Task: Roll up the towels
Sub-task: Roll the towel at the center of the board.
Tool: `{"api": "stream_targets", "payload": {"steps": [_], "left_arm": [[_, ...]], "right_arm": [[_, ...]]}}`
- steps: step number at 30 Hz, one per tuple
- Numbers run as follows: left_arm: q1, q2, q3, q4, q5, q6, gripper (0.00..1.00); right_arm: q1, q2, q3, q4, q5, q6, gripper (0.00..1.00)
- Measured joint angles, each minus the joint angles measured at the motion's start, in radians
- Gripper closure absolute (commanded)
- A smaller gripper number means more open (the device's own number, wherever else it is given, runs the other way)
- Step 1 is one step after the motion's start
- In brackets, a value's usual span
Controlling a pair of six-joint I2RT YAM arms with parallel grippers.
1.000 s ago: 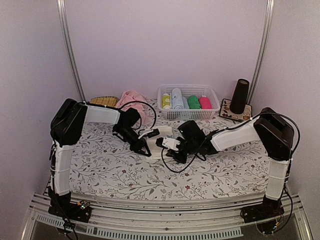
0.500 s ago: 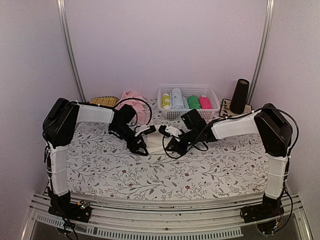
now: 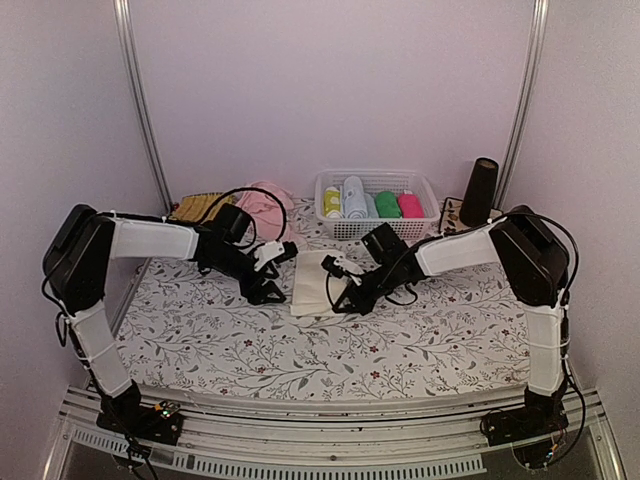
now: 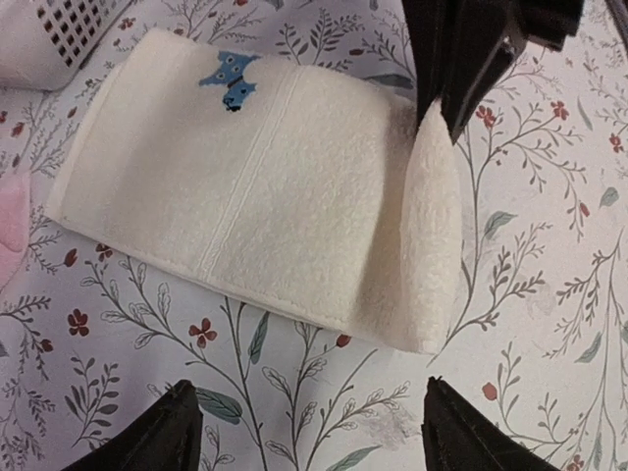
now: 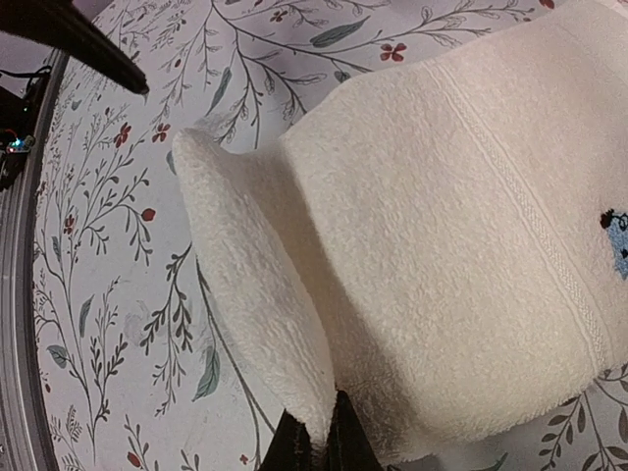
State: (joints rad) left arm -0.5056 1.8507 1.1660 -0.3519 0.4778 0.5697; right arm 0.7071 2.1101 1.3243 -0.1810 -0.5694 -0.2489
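Note:
The cream towel (image 3: 316, 282) lies folded on the floral table cover, a small blue motif (image 4: 232, 78) near one end. My right gripper (image 5: 319, 439) is shut on a raised fold at the towel's near end (image 4: 437, 186), pinching it up into a ridge. My left gripper (image 4: 309, 432) stands open just off the towel's left edge, over bare cover, holding nothing; in the top view the left gripper (image 3: 270, 292) is left of the towel and the right gripper (image 3: 340, 300) is at its near right corner. The pink towel (image 3: 262, 203) lies crumpled at the back.
A white basket (image 3: 430, 215) at the back holds yellow-green, light blue, green and magenta rolls. A black cone (image 3: 480, 190) stands on a mat at the back right. A woven yellow item (image 3: 198, 206) lies back left, beside the pink towel.
My left gripper has opened, let go of the cream towel and drawn back to the left. The right gripper stays shut on the towel, which has stayed in about the same place and lies flatter.

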Motion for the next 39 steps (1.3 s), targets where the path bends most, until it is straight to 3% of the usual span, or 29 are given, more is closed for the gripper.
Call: {"api": "stream_targets", "payload": {"steps": [13, 18, 25, 39], "left_arm": [[-0.147, -0.202, -0.351, 0.434, -0.195, 0.183, 0.39], [-0.204, -0.218, -0.419, 0.575, -0.255, 0.277, 0.46], [-0.300, -0.178, -0.491, 0.770, -0.401, 0.438, 0.46], [-0.325, -0.028, -0.413, 0.803, -0.556, 0.556, 0.46]], "right_arm": [[-0.054, 0.051, 0.060, -0.036, -0.059, 0.158, 0.98], [-0.054, 0.058, 0.074, -0.052, -0.061, 0.182, 0.98], [-0.054, 0.068, 0.089, -0.065, -0.063, 0.187, 0.98], [-0.054, 0.127, 0.198, -0.144, -0.070, 0.182, 0.97]]}}
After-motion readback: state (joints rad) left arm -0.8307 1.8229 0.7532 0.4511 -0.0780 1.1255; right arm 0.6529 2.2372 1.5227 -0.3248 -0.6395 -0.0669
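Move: The left end of the cream towel's near fold lies about 5 cm to the left hand's right, 2 cm back and 4 cm below; the towel's flat middle is some 7 cm ahead, 10 cm right and 5 cm below. The pink towel is roughly 25 cm ahead, 2 cm left and 4 cm below. From the right hand, which already pinches the fold's right end, the flat middle lies about 8 cm ahead, 4 cm left and 1 cm lower. Keeping its pinch on the fold's right end, the right hand draws it about 3 cm forward over the towel, tilting slightly. The open left hand swings back and right around the fold's left end, then forward again and down, its fingers tipping up some 50 degrees towards forward and partly narrowing to straddle that end without closing. ##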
